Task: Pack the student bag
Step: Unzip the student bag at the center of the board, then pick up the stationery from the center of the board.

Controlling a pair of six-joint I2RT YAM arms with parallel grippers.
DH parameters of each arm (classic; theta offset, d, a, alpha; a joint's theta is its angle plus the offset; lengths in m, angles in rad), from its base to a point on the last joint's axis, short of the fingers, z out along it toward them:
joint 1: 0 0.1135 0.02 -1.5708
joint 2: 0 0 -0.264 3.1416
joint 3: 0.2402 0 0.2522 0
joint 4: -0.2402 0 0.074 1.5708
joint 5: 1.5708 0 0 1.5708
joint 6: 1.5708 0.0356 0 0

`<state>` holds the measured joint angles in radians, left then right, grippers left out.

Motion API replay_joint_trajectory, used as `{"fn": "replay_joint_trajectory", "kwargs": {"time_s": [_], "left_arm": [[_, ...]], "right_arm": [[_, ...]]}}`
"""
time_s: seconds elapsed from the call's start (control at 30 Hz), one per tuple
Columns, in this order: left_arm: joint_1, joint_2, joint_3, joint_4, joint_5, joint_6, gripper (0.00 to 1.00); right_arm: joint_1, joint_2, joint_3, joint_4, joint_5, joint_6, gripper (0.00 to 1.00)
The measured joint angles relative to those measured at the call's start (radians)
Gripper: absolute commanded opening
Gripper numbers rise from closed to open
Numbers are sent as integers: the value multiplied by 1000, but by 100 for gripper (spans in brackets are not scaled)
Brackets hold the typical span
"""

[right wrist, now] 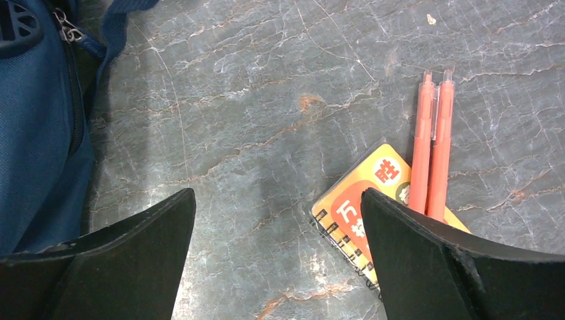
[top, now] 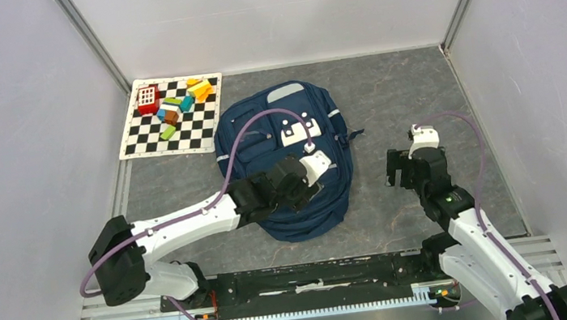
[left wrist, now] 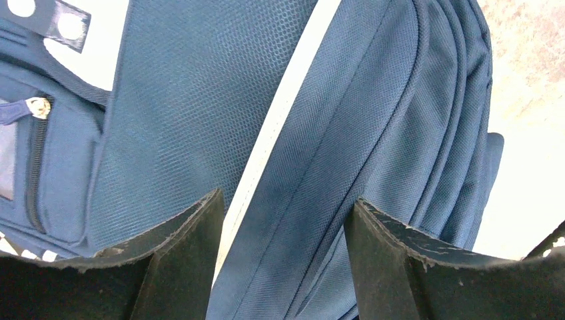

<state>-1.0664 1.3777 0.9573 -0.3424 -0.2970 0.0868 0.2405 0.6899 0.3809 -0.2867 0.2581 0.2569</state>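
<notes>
The student bag [top: 281, 132] is a navy backpack lying flat in the middle of the table, front pockets up. My left gripper [top: 319, 172] hangs low over its right side. In the left wrist view its jaws stand apart [left wrist: 286, 201], straddling a ridge of the bag's blue fabric [left wrist: 346, 113] beside a grey stripe [left wrist: 280, 113]; I cannot tell if the pads touch it. My right gripper [top: 401, 172] is open over bare table, right of the bag. In the right wrist view nothing lies between its fingertips [right wrist: 276, 200], and the bag's edge [right wrist: 36, 140] shows at the left.
An orange-yellow spiral notebook [right wrist: 360, 190] with two orange pens [right wrist: 430, 143] on it lies partly under my right finger. A checkered mat [top: 148, 136] with several coloured blocks [top: 176, 108] sits at the back left. Walls close in on both sides.
</notes>
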Motion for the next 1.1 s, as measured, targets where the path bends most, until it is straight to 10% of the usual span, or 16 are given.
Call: {"fn": "replay_joint_trajectory", "kwargs": {"time_s": [0.17, 0.47, 0.8, 1.1], "left_arm": [[0, -37, 0, 0, -19, 0, 68], [-2, -43, 31, -18, -40, -5, 14], [-3, -71, 31, -33, -62, -16, 3], [-3, -71, 47, -65, -62, -36, 3]], "right_arm": [[-8, 2, 0, -30, 36, 13, 98], [-89, 28, 0, -101, 138, 38, 98], [-270, 167, 26, -70, 107, 25, 59], [-305, 319, 86, 37, 60, -17, 44]]}}
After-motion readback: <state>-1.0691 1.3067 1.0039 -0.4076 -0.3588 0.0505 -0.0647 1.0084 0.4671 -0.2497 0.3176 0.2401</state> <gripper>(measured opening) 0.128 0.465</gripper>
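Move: The left hand is already down at the student bag, the edge of its front flap about 1 cm back and 1 cm to the right of the fingertips and about 1 cm below; the white stripe crosses some 4 cm straight ahead, and the white snap tab is roughly 16 cm straight ahead. From the right hand, the red pens lie about 11 cm to its right, 2 cm ahead and 7 cm below, with the notepad under them roughly 9 cm right and 2 cm back. The left hand rises about 3.5 cm beside the bag's front flap while its half-spread fingers close almost fully, so that they come to pinch the fold of fabric along the flap's zipped edge and keep hold of it. The open right hand swings some 9 cm to the right, away from the bag and towards the pens, sinking about 3 cm and turning roughly 20 degrees clockwise, first easing back, then reaching forward as its fingers draw to about half open above the pens and notepad, with no touch to be seen. ##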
